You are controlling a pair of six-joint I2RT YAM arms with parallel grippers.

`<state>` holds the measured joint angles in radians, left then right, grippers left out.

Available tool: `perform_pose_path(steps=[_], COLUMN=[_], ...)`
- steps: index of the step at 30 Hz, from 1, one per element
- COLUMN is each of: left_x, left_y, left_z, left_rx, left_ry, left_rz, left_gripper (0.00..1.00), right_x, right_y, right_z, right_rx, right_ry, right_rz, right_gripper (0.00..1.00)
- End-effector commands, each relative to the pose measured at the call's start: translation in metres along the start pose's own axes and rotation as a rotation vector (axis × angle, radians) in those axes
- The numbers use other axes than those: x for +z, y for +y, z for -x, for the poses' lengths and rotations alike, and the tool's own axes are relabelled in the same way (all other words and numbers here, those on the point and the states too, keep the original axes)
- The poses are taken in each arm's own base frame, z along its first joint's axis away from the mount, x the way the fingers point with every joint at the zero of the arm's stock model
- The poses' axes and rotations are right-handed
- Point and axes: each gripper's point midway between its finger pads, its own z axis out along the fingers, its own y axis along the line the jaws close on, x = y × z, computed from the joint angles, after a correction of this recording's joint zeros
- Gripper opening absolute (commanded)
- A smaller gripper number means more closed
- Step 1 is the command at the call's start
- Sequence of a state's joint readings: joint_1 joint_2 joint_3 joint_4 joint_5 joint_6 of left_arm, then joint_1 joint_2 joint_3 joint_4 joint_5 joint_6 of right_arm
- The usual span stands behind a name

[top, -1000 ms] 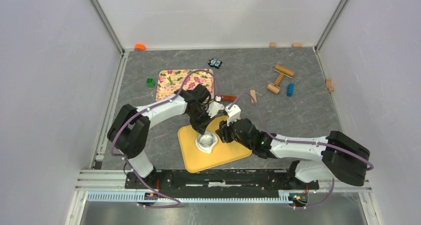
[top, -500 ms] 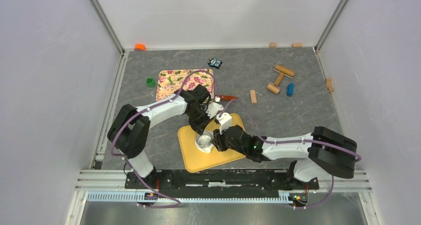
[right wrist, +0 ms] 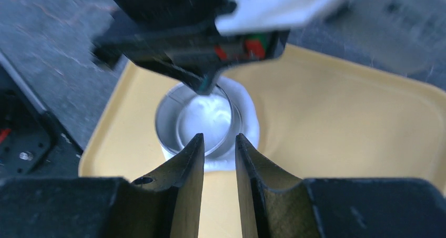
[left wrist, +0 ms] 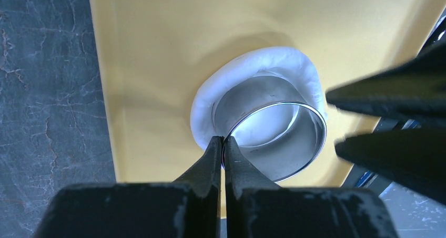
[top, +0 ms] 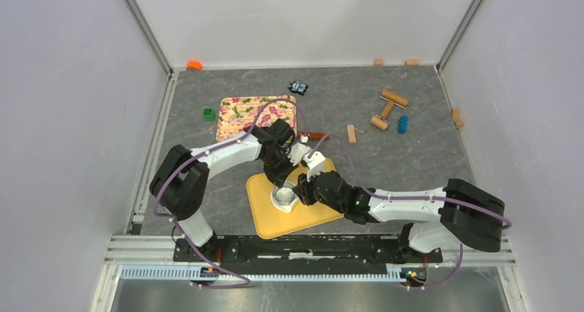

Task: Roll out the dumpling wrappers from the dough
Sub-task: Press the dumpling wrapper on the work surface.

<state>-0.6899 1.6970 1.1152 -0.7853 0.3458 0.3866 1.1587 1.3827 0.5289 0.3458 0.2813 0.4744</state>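
Note:
A round metal cutter stands on the yellow board (top: 313, 219) and presses into the white dough (left wrist: 284, 59), which bulges out as a ring around its base. My left gripper (left wrist: 224, 141) is shut on the cutter's (left wrist: 273, 135) far rim, coming down from above. My right gripper (right wrist: 219, 138) hovers just right of the cutter (right wrist: 202, 117), jaws a little apart with nothing between them, tips over its rim and the dough (right wrist: 248, 123). In the top view the left gripper (top: 279, 181) and right gripper (top: 301, 191) meet over the cutter. No flat dumpling wrappers show.
A floral board (top: 256, 114) lies behind the yellow one. Wooden roller pieces (top: 388, 108), a blue block (top: 402, 124), a small wooden block (top: 351, 133), a green block (top: 209, 113), a toy car (top: 298, 87) and an orange item (top: 194, 65) are scattered on the grey table.
My right arm has swung left across the yellow board to the cutter, and its jaws have narrowed. The left gripper has stayed shut on the cutter's rim.

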Motion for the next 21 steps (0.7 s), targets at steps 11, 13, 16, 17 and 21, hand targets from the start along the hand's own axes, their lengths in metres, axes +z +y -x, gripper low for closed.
perform_pose_path(steps=[11, 13, 16, 17, 21], left_x=[0.004, 0.005, 0.007, 0.007, 0.005], left_y=[-0.002, -0.002, -0.005, -0.007, -0.008], left_z=[0.004, 0.004, 0.004, 0.003, 0.001], left_rx=[0.006, 0.005, 0.003, 0.002, -0.012], left_ry=[-0.012, -0.012, -0.012, -0.013, -0.022], left_rz=[0.028, 0.024, 0.006, -0.002, -0.024], left_gripper=[0.02, 0.02, 0.02, 0.02, 0.11], right_x=[0.022, 0.027, 0.031, 0.031, 0.025], right_y=[0.008, 0.007, 0.002, -0.001, -0.020], right_z=[0.008, -0.003, -0.022, -0.027, -0.048], right_rx=[-0.006, -0.013, -0.025, -0.032, -0.074], right_ry=[-0.031, 0.001, 0.060, 0.076, 0.135], right_rz=[-0.017, -0.019, -0.041, -0.052, -0.136], right_gripper=[0.31, 0.26, 0.14, 0.11, 0.00])
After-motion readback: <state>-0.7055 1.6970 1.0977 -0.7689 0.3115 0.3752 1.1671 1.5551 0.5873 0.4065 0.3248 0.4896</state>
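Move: The steel ring cutter stands on the flattened dough wrapper. Its middle is about 5 cm to the right hand's left, level fore and aft, and some 5 cm below it; the wrapper is directly under the ring, about 7 cm down. The knife handle lies roughly 16 cm ahead of the right hand and 5 cm to its right. From the left hand, already pinching the rim, the ring's middle is 3 cm back, 2 cm right and 2 cm down. The ring's right-hand rim is what the right hand comes for: it hops up about 2 cm, edging left, then sinks some 5 cm beside the wall, its part-open fingers closing late to pinch the rim. The left hand keeps its own pinch and stays nearly in place, settling about half a centimetre. ##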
